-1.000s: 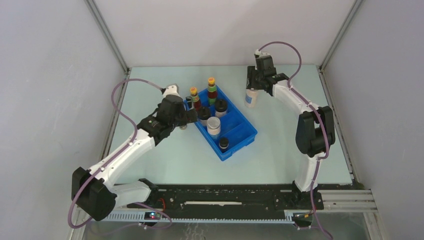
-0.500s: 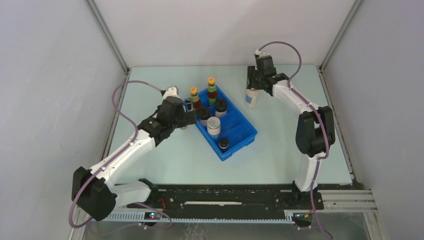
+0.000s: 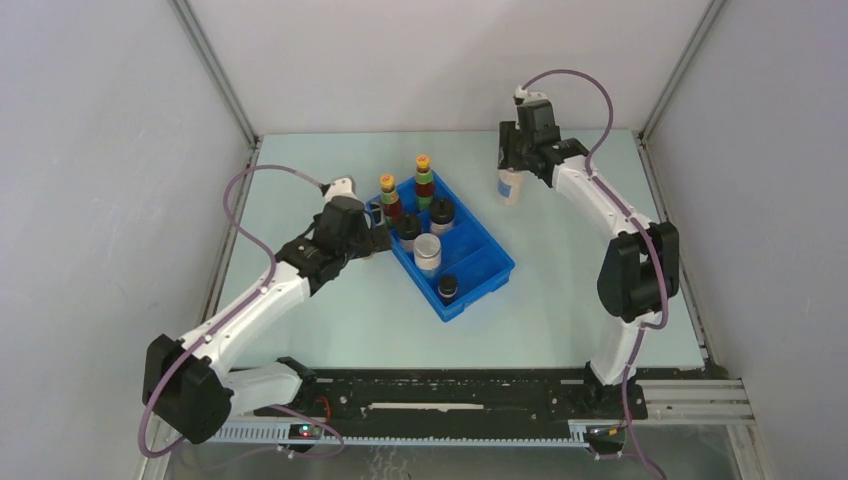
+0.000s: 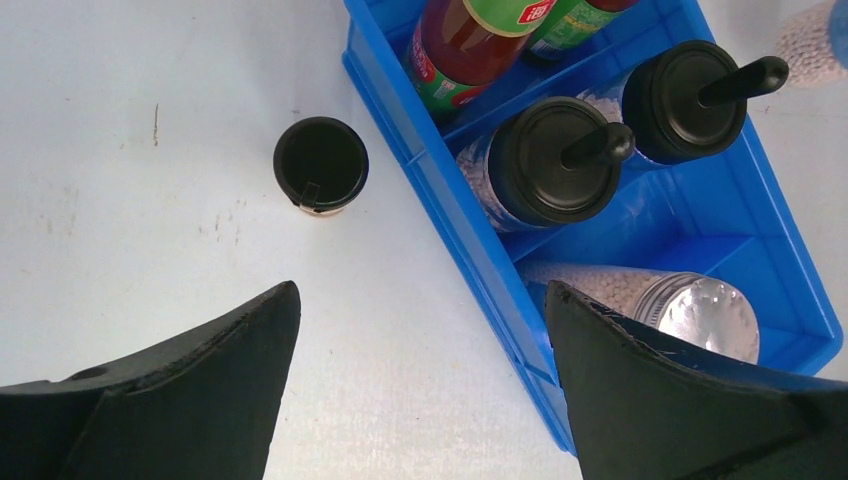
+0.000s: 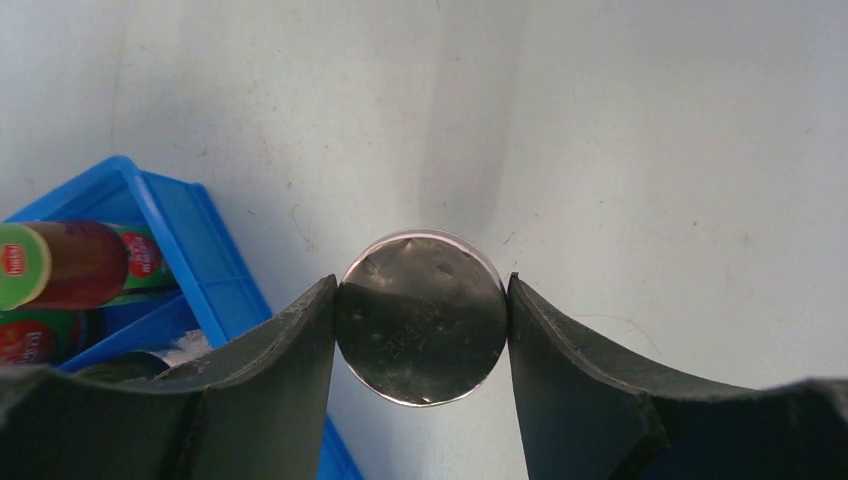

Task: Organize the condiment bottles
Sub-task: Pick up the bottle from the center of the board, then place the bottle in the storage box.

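My right gripper (image 5: pixel 420 300) is shut on a pale jar with a silvery cap (image 5: pixel 420 317), its fingers pressing both sides of the cap. From above, that jar (image 3: pixel 510 186) is to the right of the blue tray's far end. My left gripper (image 4: pixel 420 290) is open and holds nothing, hanging over the table at the tray's left wall. A short black-lidded jar (image 4: pixel 320 165) stands on the table ahead of it. In the tray are two tall dark-red bottles (image 3: pixel 389 197) (image 3: pixel 424 180), three black-lidded jars (image 3: pixel 408 228) (image 3: pixel 441 213) (image 3: pixel 448 288) and a pale jar (image 3: pixel 428 250).
The blue divided tray (image 3: pixel 490 262) lies diagonally at mid-table, with its right-hand compartments bare. Grey walls and metal frame rails close in the table at the left, back and right. The arm bases sit on the rail at the near edge.
My right gripper has lifted the pale jar a little. My left gripper has barely moved and stays open.
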`<state>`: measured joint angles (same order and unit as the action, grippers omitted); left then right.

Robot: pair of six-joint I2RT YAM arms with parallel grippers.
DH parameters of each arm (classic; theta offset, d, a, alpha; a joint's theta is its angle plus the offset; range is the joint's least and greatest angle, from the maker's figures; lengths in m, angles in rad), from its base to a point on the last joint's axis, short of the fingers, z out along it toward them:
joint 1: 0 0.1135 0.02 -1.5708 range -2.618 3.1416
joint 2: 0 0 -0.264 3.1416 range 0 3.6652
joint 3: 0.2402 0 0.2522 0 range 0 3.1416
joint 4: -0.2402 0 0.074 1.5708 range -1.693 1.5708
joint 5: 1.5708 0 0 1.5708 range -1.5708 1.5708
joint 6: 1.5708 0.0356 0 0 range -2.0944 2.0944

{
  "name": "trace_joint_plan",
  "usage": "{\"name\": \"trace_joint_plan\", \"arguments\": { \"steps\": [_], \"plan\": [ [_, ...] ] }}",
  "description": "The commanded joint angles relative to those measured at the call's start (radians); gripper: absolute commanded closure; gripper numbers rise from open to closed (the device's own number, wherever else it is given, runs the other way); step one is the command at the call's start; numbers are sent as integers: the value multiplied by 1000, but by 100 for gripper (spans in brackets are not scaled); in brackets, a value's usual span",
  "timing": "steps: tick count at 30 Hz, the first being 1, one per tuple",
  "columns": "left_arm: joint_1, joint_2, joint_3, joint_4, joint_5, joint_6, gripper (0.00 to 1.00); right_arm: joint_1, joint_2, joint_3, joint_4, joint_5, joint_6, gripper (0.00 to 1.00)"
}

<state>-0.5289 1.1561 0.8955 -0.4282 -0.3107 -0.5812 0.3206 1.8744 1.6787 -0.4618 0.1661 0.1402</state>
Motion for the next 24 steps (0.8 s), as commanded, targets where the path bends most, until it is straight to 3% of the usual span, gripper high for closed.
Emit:
{"name": "trace_joint_plan", "arguments": {
  "steps": [1, 24],
  "plan": [
    [7, -35, -26, 34, -25, -23, 4, 24, -118, 68, 30, 38, -22, 100],
    [8, -88, -58, 76, -99, -68, 6, 269, -366, -18, -63, 152, -18, 100]
  ]
}}
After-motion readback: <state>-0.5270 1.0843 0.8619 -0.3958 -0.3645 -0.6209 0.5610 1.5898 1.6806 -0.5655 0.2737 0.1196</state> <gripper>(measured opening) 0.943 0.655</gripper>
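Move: My right hand already holds the silver-capped bottle clear of the table. The free tray slot it seems bound for lies about 9 cm back, 7 left and 15 below. From my right hand, the other silver-capped bottle stands roughly 13 back and 13 left, the nearer black-lidded jar 4 back and 12 left, and the nearer sauce bottle 14 left, level with it. From my left hand that slot is about 10 cm ahead and 13 right. I keep the bottle pinched by its cap in my right hand and carry on lifting it, some 12 cm higher. The rise goes nearly straight up at first, then bends back about 9 cm and left about 7, in over the tray, while the fingers tip up and swing counter-clockwise, roughly 10 degrees each. My open left hand only eases up a little. ##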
